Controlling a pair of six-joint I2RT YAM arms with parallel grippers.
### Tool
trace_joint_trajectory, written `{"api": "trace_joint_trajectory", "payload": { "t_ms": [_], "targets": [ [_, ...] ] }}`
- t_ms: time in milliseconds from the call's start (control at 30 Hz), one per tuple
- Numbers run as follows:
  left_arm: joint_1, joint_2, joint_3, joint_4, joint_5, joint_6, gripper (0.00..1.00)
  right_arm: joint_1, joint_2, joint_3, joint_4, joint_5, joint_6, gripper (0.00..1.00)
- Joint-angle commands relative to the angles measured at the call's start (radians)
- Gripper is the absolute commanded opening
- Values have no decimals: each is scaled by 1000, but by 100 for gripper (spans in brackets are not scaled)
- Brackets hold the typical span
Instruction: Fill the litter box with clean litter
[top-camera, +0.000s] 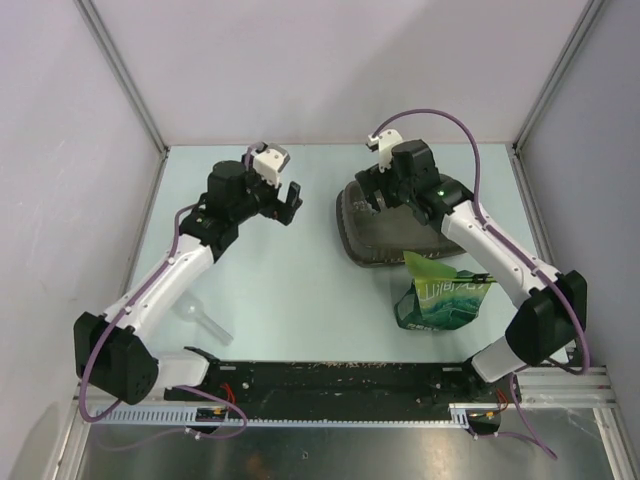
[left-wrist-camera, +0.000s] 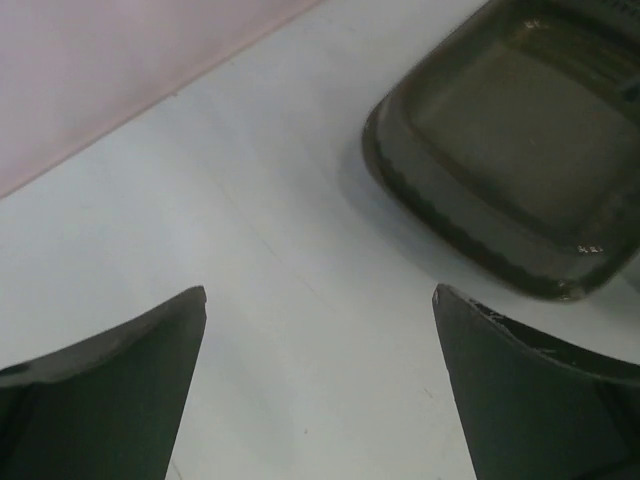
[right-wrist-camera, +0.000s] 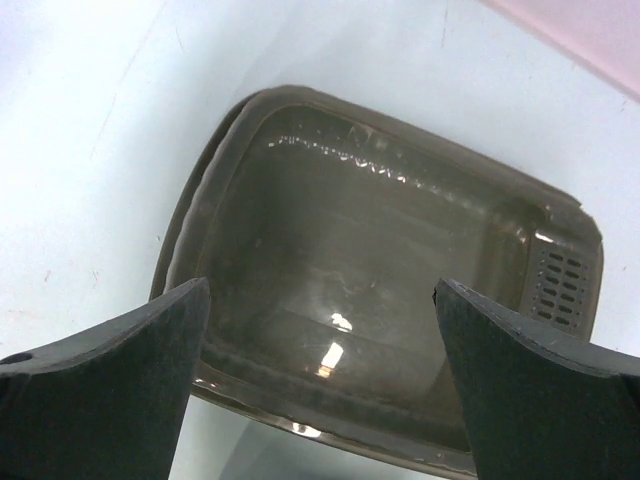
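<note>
The litter box (top-camera: 358, 238) is a shallow dark grey-brown tray at the table's centre right. Its floor (right-wrist-camera: 380, 250) is bare and shiny. The clean litter is out of view. My right gripper (top-camera: 378, 196) hovers over the tray's far-left part, open, with nothing between its fingers (right-wrist-camera: 120, 390). My left gripper (top-camera: 292, 200) hangs over bare table to the left of the tray, also open and empty. In the left wrist view the tray (left-wrist-camera: 520, 150) lies up and to the right of the left gripper (left-wrist-camera: 320, 300).
A green printed pouch (top-camera: 445, 300) stands just in front of the tray, under the right forearm. A clear plastic scoop (top-camera: 200, 318) lies near the left arm's base. Walls close the left, back and right sides. A black rail (top-camera: 330, 380) runs along the near edge.
</note>
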Motion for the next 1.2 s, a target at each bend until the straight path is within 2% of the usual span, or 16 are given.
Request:
{"api": "trace_joint_trajectory", "payload": {
  "t_ms": [0, 133, 167, 200, 267, 300, 367, 400, 467, 933, 1167],
  "targets": [
    [1, -10, 8, -55, 150, 59, 100, -29, 42, 37, -56, -34, 11, 100],
    [0, -22, 8, -170, 245, 108, 100, -88, 61, 63, -105, -170, -104, 100],
    [1, -28, 3, -183, 249, 113, 100, -105, 61, 61, -117, -215, -132, 98],
    [1, -37, -6, -189, 248, 114, 100, -131, 68, 61, -119, -273, -162, 92],
    [0, -65, -41, -197, 236, 122, 100, -138, 84, 64, -139, -295, -196, 75],
    [1, -74, -52, -198, 230, 134, 100, -141, 93, 65, -154, -310, -248, 56],
    [1, -95, -86, -204, 207, 154, 100, -140, 134, 63, -197, -322, -285, 38],
    [0, -105, -95, -204, 197, 162, 100, -140, 150, 63, -208, -313, -308, 19],
    [1, -121, -121, -206, 187, 171, 100, -141, 196, 63, -215, -292, -319, 2],
    [18, -154, -135, -210, 150, 202, 100, -112, 430, 146, -79, -301, -354, 0],
    [61, -174, -123, -258, 170, 206, 100, -59, 596, 375, -80, -356, -298, 0]
  ]
}}
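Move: The litter box lies under and just beyond the right hand: its middle is about 7 cm ahead, some 5 cm to the right and roughly 21 cm below. The green litter bag stands nearer the base, about 18 cm back from this hand, 13 cm to its right and 19 cm lower. From the left hand, the middle of the box is roughly 9 cm ahead, 23 cm to the right and 22 cm below. No touch begins that can be made out: the right hand shuts its empty fingers above the litter box while sinking about 16 cm into its left part, tipping down some 20 degrees and turning counter-clockwise. It then sweeps forward and left, low towards the far-left corner. The left hand, still open, draws back about 7 cm and down as much, away from the box. ##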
